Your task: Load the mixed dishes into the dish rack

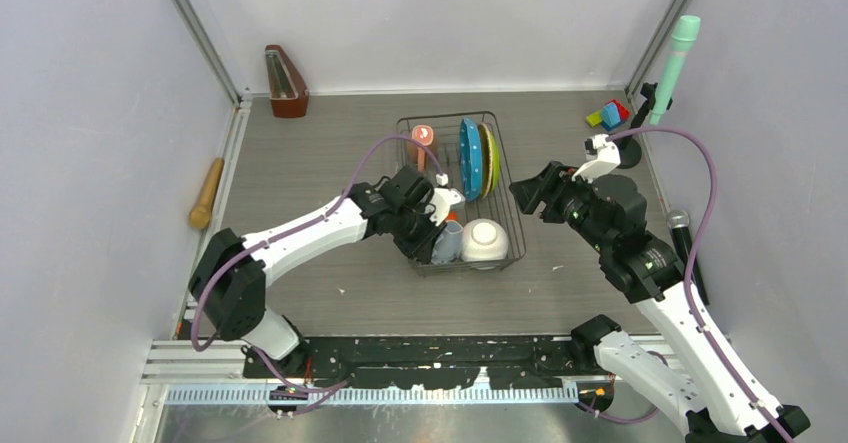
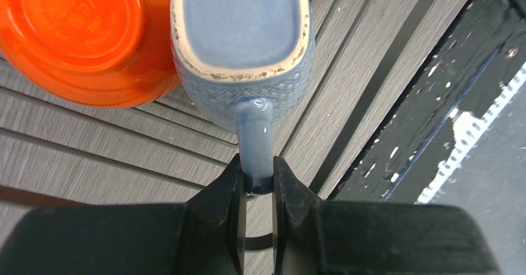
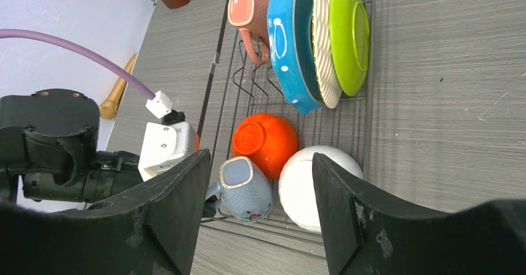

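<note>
The dark wire dish rack [image 1: 508,178] holds the blue-rimmed plate [image 1: 468,158] and lime-green plate [image 1: 489,158] upright, the pink mug [image 1: 423,140] at its far left, and the white bowl [image 1: 484,240] upside down at its near end. My left gripper [image 1: 437,225] is shut on the handle of the grey-blue mug [image 2: 242,45], held upside down in the rack beside the upturned orange bowl [image 2: 80,36]. My right gripper [image 1: 527,191] is open and empty, just right of the rack. In the right wrist view show the mug [image 3: 243,190], orange bowl [image 3: 265,142], white bowl [image 3: 304,185] and plates [image 3: 347,36].
A wooden rolling pin [image 1: 206,193] lies by the left wall. A brown metronome [image 1: 285,83] stands at the back left. Coloured toy blocks [image 1: 609,115] and a green-handled tool [image 1: 675,63] are at the back right. A black microphone [image 1: 682,231] lies along the right wall.
</note>
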Controlling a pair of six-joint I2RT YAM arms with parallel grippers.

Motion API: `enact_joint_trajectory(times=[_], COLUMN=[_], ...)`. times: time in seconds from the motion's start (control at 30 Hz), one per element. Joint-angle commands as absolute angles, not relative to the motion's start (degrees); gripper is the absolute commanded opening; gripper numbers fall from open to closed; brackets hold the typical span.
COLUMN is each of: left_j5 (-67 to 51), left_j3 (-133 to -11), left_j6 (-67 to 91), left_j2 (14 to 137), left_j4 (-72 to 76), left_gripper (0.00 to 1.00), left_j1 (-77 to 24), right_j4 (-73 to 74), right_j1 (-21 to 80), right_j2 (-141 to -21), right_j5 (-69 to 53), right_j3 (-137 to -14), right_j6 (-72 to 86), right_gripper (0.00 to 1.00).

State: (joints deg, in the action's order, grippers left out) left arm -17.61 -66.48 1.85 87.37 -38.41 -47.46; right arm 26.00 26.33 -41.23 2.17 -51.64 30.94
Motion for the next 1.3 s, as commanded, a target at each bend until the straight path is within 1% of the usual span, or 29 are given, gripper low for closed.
enact_joint_trajectory(times=[0.0, 0.07, 0.17, 0.2, 0.23, 0.3, 0.33, 0.37, 0.5, 0.67, 0.77, 0.83, 0.93, 1.0, 1.03, 1.07, 1.1, 1.13, 1.2, 1.23, 1.27], left_j5=[-17.3, -14.3, -13.4, -13.6, -13.9, -14.7, -15.0, -14.9, -14.7, -14.7, -15.9, -16.4, -13.3, -8.3, -5.7, -3.5, -1.2, 2.2, 8.1, 10.2, 11.7], left_j3=[-68.3, -67.8, -65.6, -64.6, -63.9, -62.8, -62.5, -62.4, -63.0, -65.1, -66.7, -67.2, -65.7, -65.2, -65.1, -65.3, -65.7, -66.1, -65.7, -65.1, -64.3], left_j6=[-5.9, -6.2, -6.7, -6.9, -7.1, -7.7, -7.9, -7.7, -7.8, -7.3, -4.7, -2.4, 1.4, 3.1, 4.1, 4.9, 5.6, 6.4, 7.4, 8.5, 10.0], left_j2=[87.7, 87.8, 86.7, 86.2, 85.7, 84.7, 84.3, 83.9, 83.4, 82.0, 80.1, 78.2, 73.7, 71.2, 70.3, 69.4, 68.7, 68.1, 66.9, 66.1, 65.2], left_j4=[-34.9, -33.6, -29.2, -27.4, -26.8, -25.9, -25.9, -26.2, -28.8, -31.7, -32.0, -30.7, -27.0, -26.2, -26.3, -26.8, -27.6, -28.8, -29.7, -29.8, -29.8], left_gripper=[0.00, 0.00, 0.01, 0.05, 0.11, 0.30, 0.35, 0.40, 0.52, 0.55, 0.55, 0.57, 0.64, 0.77, 0.81, 0.83, 0.84, 0.84, 0.85, 0.86, 0.87], left_j1=[-47.5, -47.5, -47.5, -47.5, -47.6, -47.6, -47.6, -47.6, -47.6, -47.6, -47.6, -47.6, -47.6, -47.6, -47.4, -47.3, -47.1, -46.9, -46.1, -45.2, -43.8], right_j4=[24.8, 24.8, 24.6, 24.5, 24.5, 24.4, 24.5, 24.4, 24.2, 23.4, 24.0, 24.9, 25.7, 27.1, 28.8, 29.6, 30.0, 29.7, 28.9, 28.6, 28.1], right_j1=[26.6, 26.5, 26.5, 26.6, 26.6, 26.6, 26.6, 26.6, 26.5, 26.5, 26.6, 26.6, 26.6, 26.5, 26.6, 26.6, 26.6, 26.6, 26.6, 26.6, 26.5], right_j2=[-40.2, -39.7, -39.3, -39.3, -39.4, -39.7, -39.9, -39.9, -40.4, -41.3, -42.7, -43.4, -43.9, -44.6, -45.4, -45.7, -46.3, -46.4, -45.4, -45.0, -43.9], right_j5=[1.1, 0.9, 0.9, 0.8, 0.9, -1.0, -1.1, -1.3, -1.4, -2.2, -2.6, -1.7, 2.9, 8.1, 10.1, 15.4, 16.4, 18.7, 24.5, 29.4, 31.6], right_j3=[-52.3, -51.8, -51.1, -51.0, -50.9, -51.0, -51.1, -51.2, -51.2, -51.0, -51.4, -52.0, -52.3, -52.7, -53.0, -52.9, -52.2, -51.7, -50.3, -49.3, -48.7], right_j6=[31.1, 31.6, 31.8, 31.9, 31.9, 31.8, 31.7, 31.7, 31.7, 32.4, 32.6, 32.5, 32.7, 32.7, 32.5, 31.4, 30.6, 28.4, 27.5, 28.2, 28.2], right_gripper=[0.67, 0.67, 0.67, 0.67, 0.67, 0.67, 0.67, 0.67, 0.67, 0.67, 0.67, 0.67, 0.67, 0.68, 0.69, 0.71, 0.73, 0.79, 0.87, 0.89, 0.91])
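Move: The left hand already pinches the upside-down grey-blue mug by its handle. The near left corner of the dish rack, where the body goes, lies about 3 cm ahead, 4 cm to the right and 2 cm below. The orange bowl stands some 10 cm ahead and 3 cm right, the white bowl 5 cm ahead and 11 cm right, both slightly lower. From the right hand the corner lies about 11 cm back, 12 cm left and 19 cm below. Keeping its pinch on the mug's handle, the left hand eases the mug about 2 cm forward and slightly down into the corner, then opens and lets go. It then rises some 13 cm clear, drifting forward and left as the fingers spread wide and tip farther forward. Late on, the right hand sinks about 4 cm, moving right and a little forward away from the corner, and opens wider. ##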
